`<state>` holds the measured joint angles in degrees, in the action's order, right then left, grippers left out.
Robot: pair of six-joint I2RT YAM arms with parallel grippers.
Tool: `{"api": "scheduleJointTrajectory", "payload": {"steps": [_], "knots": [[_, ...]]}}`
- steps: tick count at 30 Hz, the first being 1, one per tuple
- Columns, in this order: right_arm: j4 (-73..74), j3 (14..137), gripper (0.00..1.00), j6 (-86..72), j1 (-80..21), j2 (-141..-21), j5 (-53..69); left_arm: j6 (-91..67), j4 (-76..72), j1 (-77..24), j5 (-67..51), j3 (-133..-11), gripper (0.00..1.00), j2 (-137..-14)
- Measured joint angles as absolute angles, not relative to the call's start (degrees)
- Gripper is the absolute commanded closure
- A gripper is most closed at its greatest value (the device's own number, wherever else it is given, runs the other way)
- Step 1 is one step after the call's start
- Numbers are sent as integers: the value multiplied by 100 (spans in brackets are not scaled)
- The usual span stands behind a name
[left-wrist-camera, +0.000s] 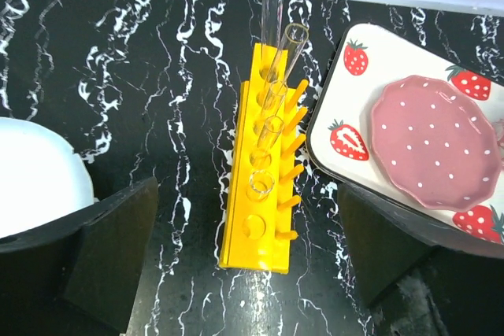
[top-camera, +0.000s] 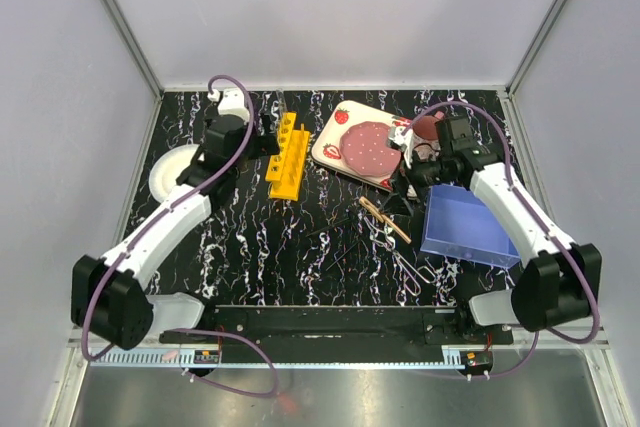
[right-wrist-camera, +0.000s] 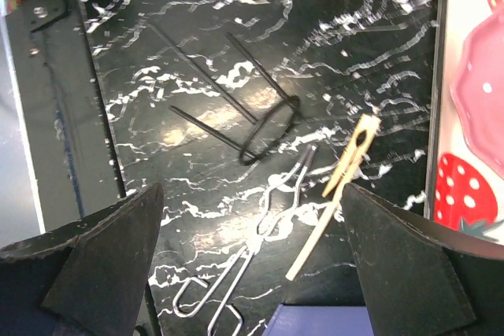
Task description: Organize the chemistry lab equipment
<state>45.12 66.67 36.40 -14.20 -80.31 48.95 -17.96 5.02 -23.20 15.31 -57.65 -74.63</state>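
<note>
The yellow holed rack [left-wrist-camera: 240,194] [top-camera: 288,159] stands on the black marbled table with several clear glass tubes [left-wrist-camera: 273,13] upright in its holes; its nearest hole is empty. My left gripper [left-wrist-camera: 248,273] [top-camera: 262,147] hovers open by the rack's left side, holding nothing. My right gripper [right-wrist-camera: 252,273] [top-camera: 413,185] is open above the silvery forceps [right-wrist-camera: 272,222] [top-camera: 405,265]. The tan wooden clamp [right-wrist-camera: 345,175] [top-camera: 385,219] lies beside the forceps. The thin-legged black tripod [right-wrist-camera: 228,92] [top-camera: 335,247] lies just left of them.
A strawberry-print tray [top-camera: 335,142] [left-wrist-camera: 350,120] with a pink dotted plate [top-camera: 368,147] sits right of the rack. A pink cup [top-camera: 428,125] stands behind my right gripper. A blue box [top-camera: 465,227] is at the right, a white plate [top-camera: 168,172] at the left.
</note>
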Motion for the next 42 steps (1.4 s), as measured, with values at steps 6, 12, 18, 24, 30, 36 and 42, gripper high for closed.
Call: {"api": "scheduleJointTrajectory", "payload": {"steps": [6, 12, 18, 24, 30, 36, 42], "knots": [[5603, 6364, 0, 6051, -1431, -7227, 5743, -1603, 1015, -2139, 1431, -5669, 1, -6521], [6796, 6862, 0, 7555, -1949, -7865, 5961, -1378, 1791, -1472, 974, -5428, 1, -5430], [6737, 7498, 0, 7175, -3389, -8532, 4941, -1024, 2224, -1457, 792, -4838, 1, -4335], [6250, 8407, 1, 6392, -3990, -9461, 3627, -860, 2443, -1457, 814, -4366, 1, -4152], [5830, 8477, 18, 5911, -4484, -10090, 2425, -777, 2512, -1457, 812, -4322, 1, -4265], [5612, 8479, 48, 5623, -4637, -10558, 1717, -770, 2512, -1457, 799, -4303, 1, -4165], [5522, 8482, 92, 5472, -4650, -10783, 1479, -768, 2515, -1457, 803, -4298, 1, -4099]]}}
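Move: For the right hand, the black wire stand lies on its side some 12 cm to the left, about 5 cm back and 12 cm below. At table height from this hand, the wooden holder is about 2 cm back, neither left nor right, and the metal tongs are roughly 12 cm back and 4 cm right. From the left hand, the stand is about 18 cm back, 15 cm right and 18 cm below. Right hand descends and moves left, about 10 cm each, twisting as fingers close on black stand; left retreats. ##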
